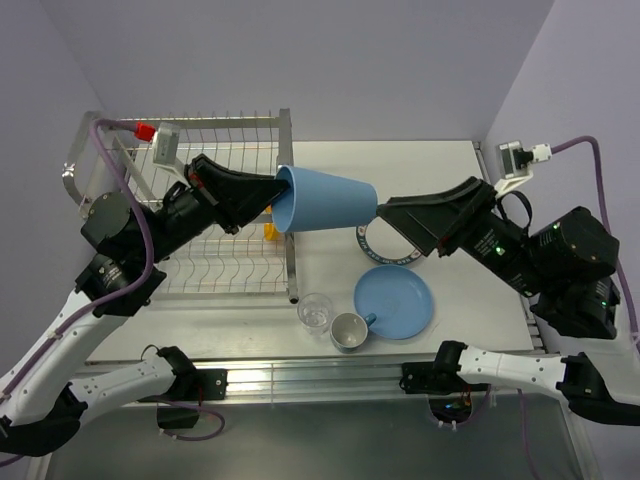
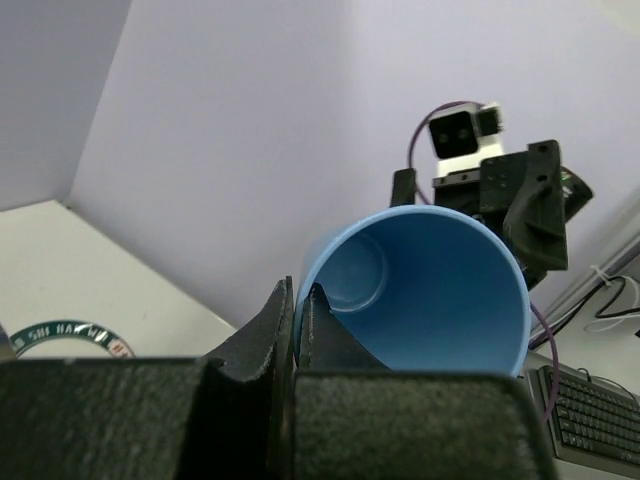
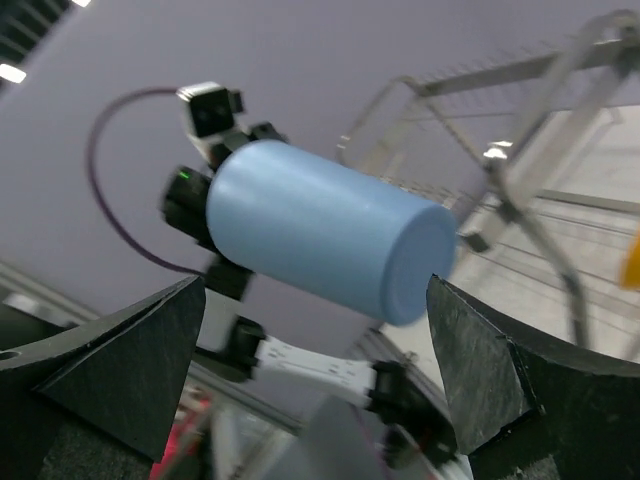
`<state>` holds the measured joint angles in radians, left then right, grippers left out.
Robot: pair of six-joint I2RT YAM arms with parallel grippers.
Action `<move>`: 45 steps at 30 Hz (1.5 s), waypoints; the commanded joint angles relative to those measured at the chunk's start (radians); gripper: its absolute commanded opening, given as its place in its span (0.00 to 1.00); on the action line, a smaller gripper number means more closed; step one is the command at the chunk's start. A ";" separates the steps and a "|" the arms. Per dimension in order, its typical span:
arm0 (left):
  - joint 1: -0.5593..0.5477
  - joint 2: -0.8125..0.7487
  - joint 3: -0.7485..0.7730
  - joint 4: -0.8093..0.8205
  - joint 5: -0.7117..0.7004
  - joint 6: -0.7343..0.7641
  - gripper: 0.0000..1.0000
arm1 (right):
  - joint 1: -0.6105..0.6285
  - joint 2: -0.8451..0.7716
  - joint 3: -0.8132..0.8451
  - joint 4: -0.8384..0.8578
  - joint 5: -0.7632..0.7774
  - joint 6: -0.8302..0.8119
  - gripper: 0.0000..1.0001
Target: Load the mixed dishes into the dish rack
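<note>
The blue tumbler (image 1: 328, 201) hangs sideways in the air beside the dish rack (image 1: 200, 135). My left gripper (image 1: 276, 196) is shut on its rim, one finger inside the cup and one outside (image 2: 297, 305). My right gripper (image 1: 388, 213) stands open just off the tumbler's closed base, with the tumbler (image 3: 320, 235) above and apart from its spread fingers (image 3: 130, 350). On the table lie the large blue plate (image 1: 396, 301), the grey mug with a blue handle (image 1: 349, 331) and the clear glass (image 1: 315, 312). The white patterned plate (image 1: 372, 254) is partly hidden under my right gripper. A bit of the yellow-orange bowl (image 1: 270, 231) shows in the rack.
The rack's upright chrome post (image 1: 291, 260) stands just below the tumbler. A purple wall closes off the back and sides. A cable and a white camera block (image 1: 515, 160) sit on my right gripper.
</note>
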<state>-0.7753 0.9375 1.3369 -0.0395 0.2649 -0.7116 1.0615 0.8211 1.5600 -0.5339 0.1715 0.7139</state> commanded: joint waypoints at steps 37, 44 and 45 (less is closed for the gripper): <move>0.007 -0.144 -0.013 -0.071 -0.271 0.130 0.95 | -0.051 0.230 0.005 0.566 -0.216 0.214 0.00; 0.007 -0.219 -0.013 -0.282 -0.604 0.155 0.99 | -0.052 0.318 0.149 0.456 -0.057 -0.118 0.00; 0.007 -0.229 -0.016 -0.292 -0.615 0.161 0.99 | -0.054 0.343 0.175 0.440 -0.046 -0.160 0.00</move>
<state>-0.7719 0.7506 1.3117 -0.2348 -0.1829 -0.5850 1.0119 1.1267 1.6409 -0.0925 0.0357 0.7498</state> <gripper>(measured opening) 0.992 0.740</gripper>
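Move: The blue cup is held up on its side by the left hand, which pinches its rim; the cup's middle lies about 5 cm to that hand's right, 2 cm back and roughly level. From the open right hand the cup's middle is some 9 cm left and 3 cm ahead, about level. Around 50 cm below the right hand are the blue plate, 7 cm ahead and 7 cm right, and the mug, level and 3 cm left. The rack's middle is about 15 cm ahead, 21 cm left and 33 cm below the left hand. The right hand goes about 8 cm left and 5 cm up, rolling and turning counter-clockwise some 30 degrees, and closes part way around the cup's base end while the left hand, still pinching the rim, draws back, left and up some 6 cm and tips upward. With the base gripped, the left fingers open wide, let go of the rim and back off left, forward and down while turning counter-clockwise, and the right hand carries the cup about 4 cm forward, undoing much of its turn. ##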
